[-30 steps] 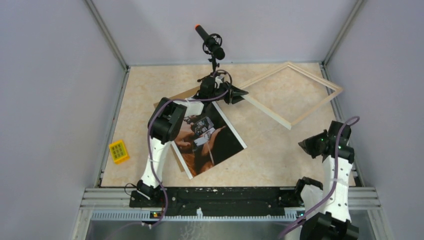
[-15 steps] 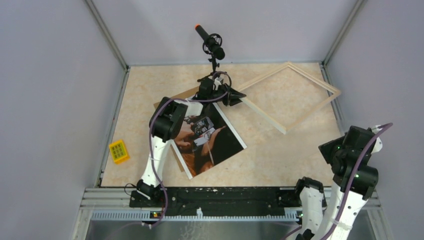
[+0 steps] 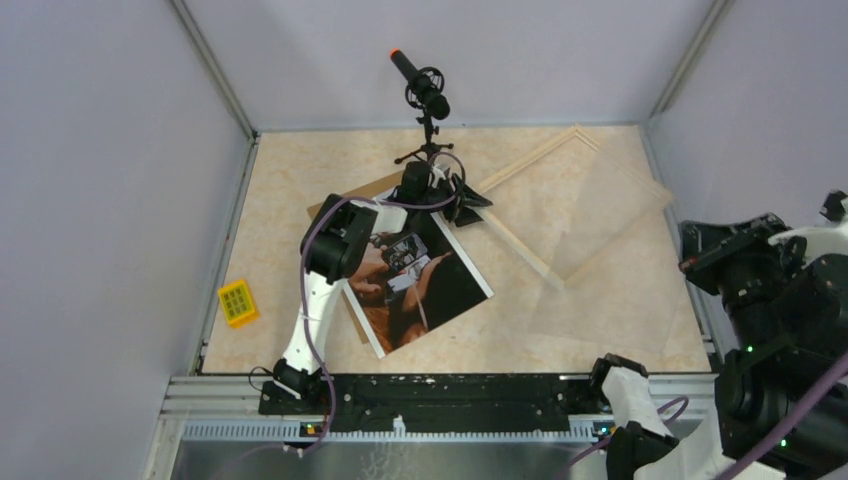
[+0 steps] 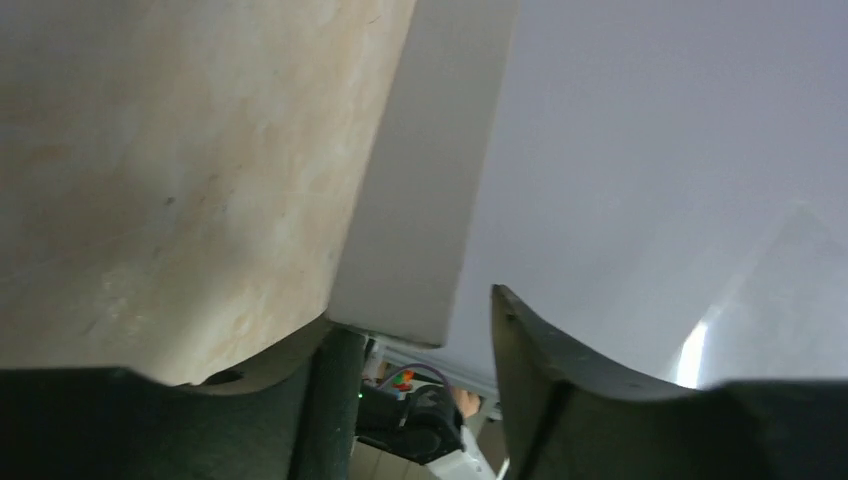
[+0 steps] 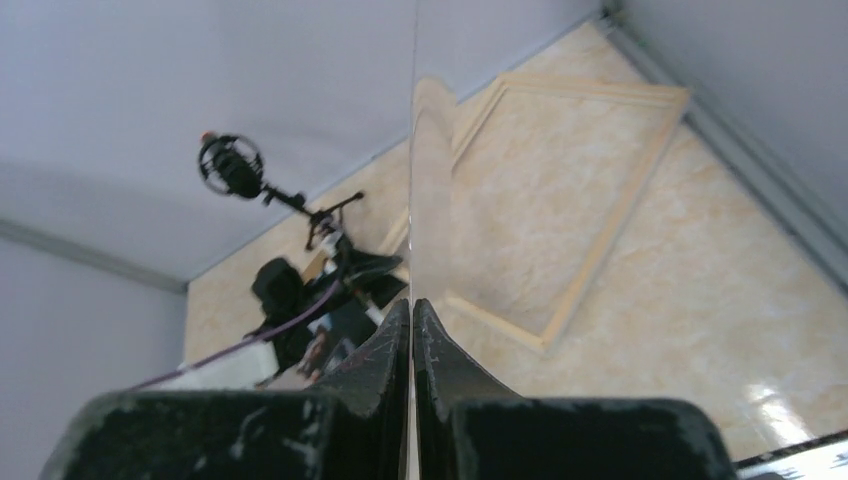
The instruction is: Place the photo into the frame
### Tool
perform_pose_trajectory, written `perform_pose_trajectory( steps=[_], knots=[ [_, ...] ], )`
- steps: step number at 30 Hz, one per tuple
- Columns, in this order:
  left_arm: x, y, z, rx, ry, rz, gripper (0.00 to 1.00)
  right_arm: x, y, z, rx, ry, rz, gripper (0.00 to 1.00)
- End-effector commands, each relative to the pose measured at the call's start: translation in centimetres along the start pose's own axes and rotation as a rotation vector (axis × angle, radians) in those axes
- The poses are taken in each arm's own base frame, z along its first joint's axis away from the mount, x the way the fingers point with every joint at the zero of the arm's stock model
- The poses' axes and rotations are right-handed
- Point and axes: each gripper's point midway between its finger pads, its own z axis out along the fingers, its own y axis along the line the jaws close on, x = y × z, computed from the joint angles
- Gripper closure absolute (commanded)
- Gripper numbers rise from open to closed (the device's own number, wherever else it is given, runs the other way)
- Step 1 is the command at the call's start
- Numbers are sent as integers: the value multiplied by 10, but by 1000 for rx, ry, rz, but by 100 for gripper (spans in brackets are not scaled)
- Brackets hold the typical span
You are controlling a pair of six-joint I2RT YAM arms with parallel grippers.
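The photo, a dark print with white margins, lies face up left of centre. The pale wood frame lies flat at the back right, its right part seen faintly through a clear pane. My left gripper is at the frame's left corner. In the left wrist view its jaws stand apart, and the end of a pale frame bar is just above the gap. My right gripper is raised high on the right, shut on the clear pane, which shows edge-on.
A brown board pokes out from under the photo's far-left side. A black microphone on a stand rises at the back, close to my left gripper. A small yellow block sits by the left wall. Grey walls enclose the table.
My right arm has swung up and toward the camera, lifting the clear pane off the frame. My left gripper's jaws have parted at the frame's corner. The frame shifted slightly.
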Motion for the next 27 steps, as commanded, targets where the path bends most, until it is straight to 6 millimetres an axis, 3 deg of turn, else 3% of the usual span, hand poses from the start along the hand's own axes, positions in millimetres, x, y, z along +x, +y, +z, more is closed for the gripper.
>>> perform_pose_trajectory(
  steps=[1,7,10,15,21,24,27],
  knots=[
    [6,7,-9,-47,42,-18,41,18,37,61,-221,224,65,100],
    [3,-5,-35,-133,7,84,13,17,58,123,-392,231,246,100],
    [6,-6,-55,-144,-1,62,2,14,54,155,-390,218,287,100],
    [10,-21,-95,-171,-38,106,2,38,42,214,-351,295,349,100],
    [19,-87,-137,-131,-70,332,2,54,38,271,-327,304,388,100],
    [24,-109,-151,-145,-118,465,2,62,13,301,-219,258,425,100],
    [31,-122,-156,-151,-139,569,2,78,-26,319,-85,202,457,100]
  ],
)
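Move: My left hand is at the wooden frame's left corner, the frame's middle about 20 cm to its right, 1 cm ahead and 2 cm lower; the photo's middle lies some 19 cm left, 15 cm back and 4 cm lower. My right hand, holding the clear sheet high up, has the frame's middle 33 cm ahead, 4 cm left and 42 cm below, and the photo's middle 18 cm ahead, 43 cm left and 44 cm below. I keep the clear sheet pinched in my closed right fingers and sweep it about 28 cm forward and 14 cm down towards the frame, rolling that wrist some 30 degrees so its left side rises. Meanwhile my left hand sinks slightly with the frame, spreads its already loosening fingers wide to let go of it, then pulls away left and rises over the photo's far end. ##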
